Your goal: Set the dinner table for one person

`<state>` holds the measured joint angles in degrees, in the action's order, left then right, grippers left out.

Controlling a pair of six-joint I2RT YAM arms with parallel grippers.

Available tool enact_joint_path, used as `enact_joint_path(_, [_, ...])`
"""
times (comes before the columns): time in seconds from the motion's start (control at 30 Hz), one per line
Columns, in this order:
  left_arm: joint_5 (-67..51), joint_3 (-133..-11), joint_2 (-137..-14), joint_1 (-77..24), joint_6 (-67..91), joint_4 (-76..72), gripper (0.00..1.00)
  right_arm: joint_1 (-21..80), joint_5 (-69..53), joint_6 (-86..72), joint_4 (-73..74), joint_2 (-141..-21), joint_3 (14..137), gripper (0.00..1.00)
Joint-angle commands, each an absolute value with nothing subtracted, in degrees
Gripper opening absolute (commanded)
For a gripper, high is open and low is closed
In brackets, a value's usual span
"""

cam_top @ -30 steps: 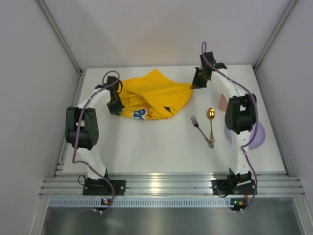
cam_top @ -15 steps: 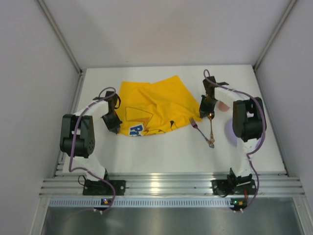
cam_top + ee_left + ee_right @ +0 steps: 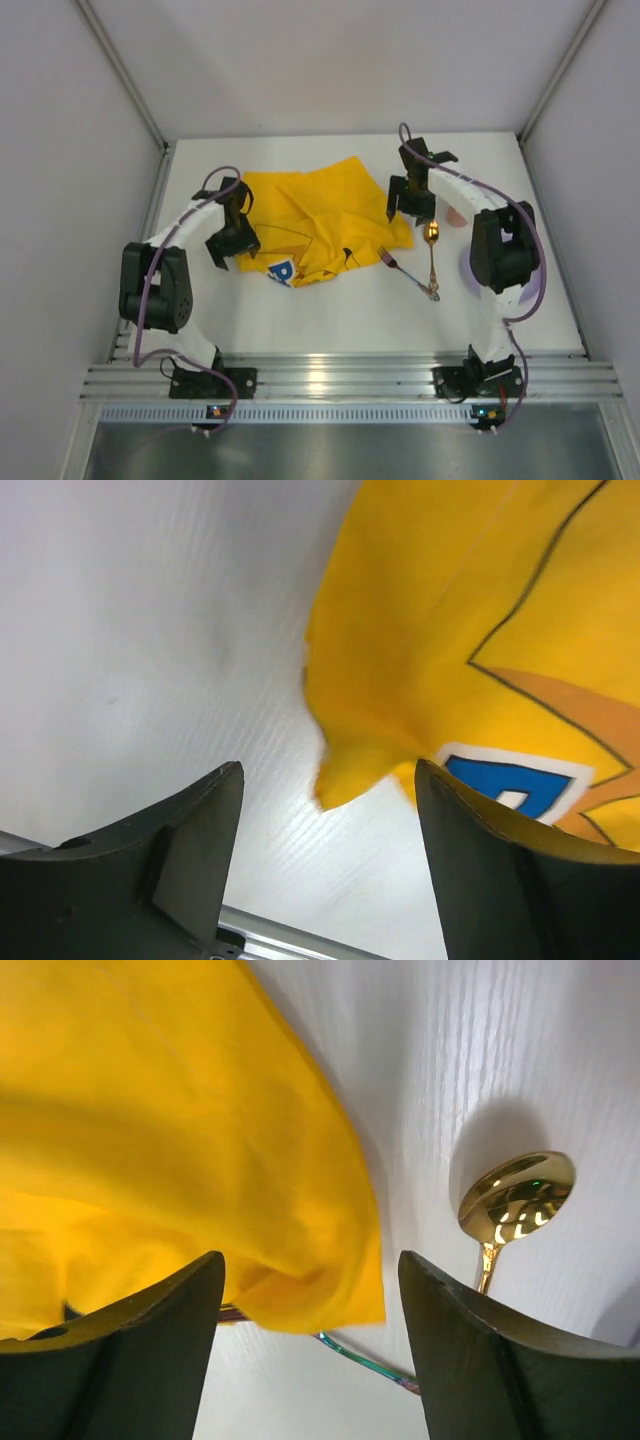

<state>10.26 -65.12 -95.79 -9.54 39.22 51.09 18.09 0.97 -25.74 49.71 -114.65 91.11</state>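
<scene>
The white dinner table (image 3: 330, 320) carries a yellow cloth (image 3: 320, 215) with a blue print, lying loose and slightly rumpled. My left gripper (image 3: 232, 245) hovers open over the cloth's left corner (image 3: 345, 770), and that corner lies free on the table. Over the right corner (image 3: 300, 1290) stands my right gripper (image 3: 408, 208), also open, with nothing held. A gold spoon (image 3: 432, 240) lies just right of the cloth. The iridescent fork (image 3: 408, 272) has its head at the cloth's edge, in plain view.
A lilac plate (image 3: 535, 285) sits at the right, mostly hidden by my right arm. A pink item (image 3: 456, 214) peeks out beside that arm. The ribbed aluminium rail (image 3: 330, 380) runs along the near edge. Grey walls enclose the table on three sides.
Both grippers have opened and let go of the cloth. It has dropped onto the table, now reaching the fork's head. Both grippers have moved toward the table's near edge.
</scene>
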Motion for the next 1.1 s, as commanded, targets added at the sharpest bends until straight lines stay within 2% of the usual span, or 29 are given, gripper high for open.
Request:
enact_joint_path(0.0, [15.02, -74.94, -96.93, -9.49, 36.74, 53.17, 0.75, 17.84, 6.06, -23.12, 52.03, -109.77, 100.97, 0.71])
enact_joint_path(0.13, [17.31, -83.74, -101.59, -9.40, 35.77, 54.22, 0.71, 17.58, -1.64, -22.68, 51.07, -114.68, 112.64, 0.60])
enact_joint_path(0.2, [18.71, -88.30, -103.35, -9.40, 35.86, 54.32, 0.70, 17.58, -6.91, -23.55, 50.98, -119.34, 116.79, 0.60])
enact_joint_path(0.33, [18.55, -92.98, -107.22, -8.62, 34.37, 52.21, 0.72, 17.67, -10.72, -26.01, 49.66, -126.81, 127.23, 0.66])
enact_joint_path(0.4, [16.02, -95.17, -111.24, -8.00, 33.06, 51.42, 0.70, 17.49, -15.00, -28.12, 46.52, -130.94, 129.89, 0.61])
enact_joint_path(0.43, [15.30, -95.79, -112.49, -7.65, 32.79, 50.89, 0.68, 17.58, -16.60, -29.08, 45.54, -132.35, 132.08, 0.48])
enact_joint_path(0.5, [13.37, -97.29, -115.74, -7.47, 31.82, 48.53, 0.66, 17.58, -21.08, -32.59, 41.77, -135.96, 133.76, 0.34])
enact_joint_path(0.53, [12.84, -97.64, -116.62, -7.47, 31.56, 47.56, 0.66, 17.75, -21.79, -33.83, 40.44, -136.75, 134.03, 0.22])
enact_joint_path(0.6, [11.17, -99.30, -119.35, -7.38, 31.20, 45.80, 0.65, 18.37, -22.59, -36.47, 37.72, -138.95, 133.94, 0.12])
enact_joint_path(0.63, [9.68, -100.01, -120.23, -7.38, 31.11, 45.36, 0.64, 18.72, -22.50, -37.61, 37.18, -140.26, 133.86, 0.01])
enact_joint_path(0.8, [8.00, -104.06, -124.97, -7.38, 30.41, 44.73, 0.61, 19.69, -21.27, -39.72, 35.77, -143.70, 134.03, 0.00])
enact_joint_path(1.07, [12.12, -106.79, -130.60, -6.94, 29.62, 49.74, 0.53, 19.34, -14.43, -38.32, 37.79, -145.99, 130.96, 0.00])
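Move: The napkin, spread and rumpled, has its middle about 12 cm ahead and 24 cm to the right of the left hand, some 3 cm below. From the right hand it lies about 24 cm to the left, 5 cm ahead and 5 cm down. The fork is 12 cm back and 1 cm right of the right hand, the spoon 7 cm back and 8 cm right, the cup 9 cm ahead and 17 cm right. Over the napkin both open hands arc outward. The left lifts and goes about 19 cm forward along its left part, sinking low over the cloth, gap narrowing but open. The right swings high, some 15 cm forward and 13 cm left, towards the far right corner, rolling nearly 30 degrees left side up, shutting empty as it comes down to its starting height. ##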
